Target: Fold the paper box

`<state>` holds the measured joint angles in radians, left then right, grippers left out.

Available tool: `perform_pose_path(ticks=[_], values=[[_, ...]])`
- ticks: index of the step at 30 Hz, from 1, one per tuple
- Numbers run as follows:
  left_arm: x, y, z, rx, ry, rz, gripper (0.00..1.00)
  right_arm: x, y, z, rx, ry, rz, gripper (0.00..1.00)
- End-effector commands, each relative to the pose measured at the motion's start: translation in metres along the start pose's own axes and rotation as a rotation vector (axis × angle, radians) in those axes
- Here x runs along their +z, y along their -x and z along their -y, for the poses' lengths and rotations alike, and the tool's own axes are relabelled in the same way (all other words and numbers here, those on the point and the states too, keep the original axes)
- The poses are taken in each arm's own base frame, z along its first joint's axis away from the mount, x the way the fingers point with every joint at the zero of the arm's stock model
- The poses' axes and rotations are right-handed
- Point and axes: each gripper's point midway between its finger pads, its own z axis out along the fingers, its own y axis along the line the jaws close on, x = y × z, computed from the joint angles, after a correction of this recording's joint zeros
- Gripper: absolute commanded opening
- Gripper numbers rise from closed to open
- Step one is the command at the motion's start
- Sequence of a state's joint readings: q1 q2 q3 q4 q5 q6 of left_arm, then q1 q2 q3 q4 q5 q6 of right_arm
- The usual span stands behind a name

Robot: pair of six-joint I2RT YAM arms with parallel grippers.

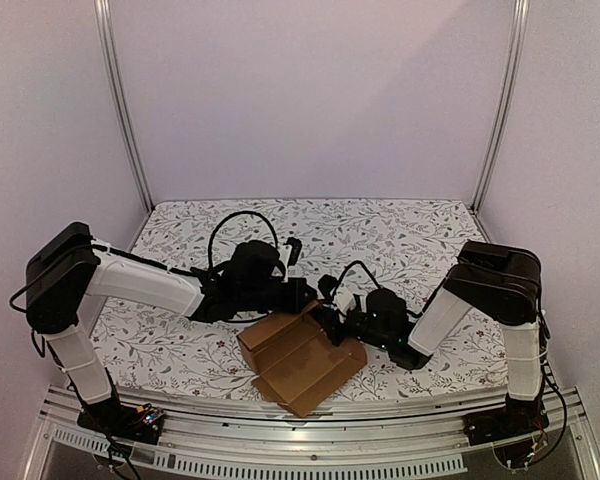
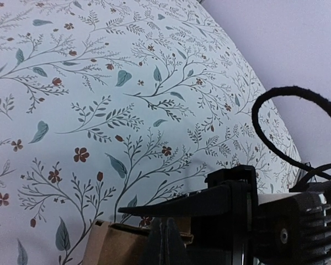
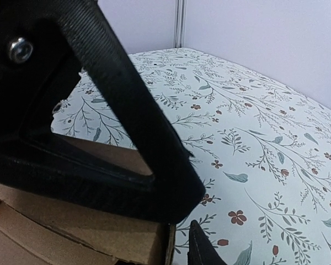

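The paper box (image 1: 300,358) is brown cardboard, lying partly folded near the table's front edge, with one wall raised at its back left. My left gripper (image 1: 302,296) sits at the box's back edge. In the left wrist view its fingers (image 2: 164,245) are pressed together just over a cardboard rim (image 2: 113,245); I cannot tell whether any cardboard is pinched. My right gripper (image 1: 332,322) is at the raised wall from the right. In the right wrist view its gripper (image 3: 194,212) has a narrow gap between the jaws, and the box's wall edge (image 3: 170,245) stands beside that gap.
A floral cloth (image 1: 400,240) covers the table. Metal frame posts (image 1: 125,110) stand at the back corners, and a rail (image 1: 310,440) runs along the near edge. A black cable (image 2: 276,138) loops beside the left wrist.
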<state>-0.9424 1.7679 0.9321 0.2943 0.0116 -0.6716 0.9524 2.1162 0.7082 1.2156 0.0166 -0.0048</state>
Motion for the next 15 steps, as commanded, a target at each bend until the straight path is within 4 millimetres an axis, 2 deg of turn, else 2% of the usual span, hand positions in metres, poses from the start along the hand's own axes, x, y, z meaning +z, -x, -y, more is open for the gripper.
perform_pose_path(ticks=[1,7,9,11,15], values=[[0.004,-0.021,-0.011,-0.003,0.036,-0.05,0.0,0.008,0.007,0.003,0.0,-0.016,0.007,0.21],[0.005,-0.022,-0.008,0.0,0.032,-0.053,0.0,0.015,-0.002,-0.001,-0.014,-0.032,-0.017,0.18],[0.005,-0.021,-0.007,0.0,0.032,-0.052,0.0,0.017,-0.006,-0.001,-0.025,-0.04,-0.029,0.13],[0.005,-0.021,-0.007,0.0,0.03,-0.052,0.0,0.018,-0.011,-0.002,-0.036,-0.046,-0.046,0.01],[0.003,-0.018,-0.01,0.0,0.052,-0.034,0.0,0.017,-0.015,-0.004,-0.045,-0.046,-0.054,0.0]])
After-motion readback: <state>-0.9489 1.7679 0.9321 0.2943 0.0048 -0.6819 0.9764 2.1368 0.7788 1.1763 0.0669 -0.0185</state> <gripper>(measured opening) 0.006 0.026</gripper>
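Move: The upright panel edge at the box's far corner is practically between the right hand's parted fingertips, about 1 cm to their left and 1 cm below, level with them fore and aft. From that hand, the middle of the box lies some 10 cm back, 2 cm left and 4 cm down; its left corner is about 14 cm left, 7 cm back and 2 cm down. From the left hand, the same edge is roughly 2 cm back, 1 cm right and 2 cm down. The right fingers, parted around the cardboard edge at the far corner, close almost fully and pinch it while the hand slides about 1.5 cm left towards the shut left gripper, with a slight forward and upward drift and hardly any turn. The left hand stays put at the corner, fingers still shut. ##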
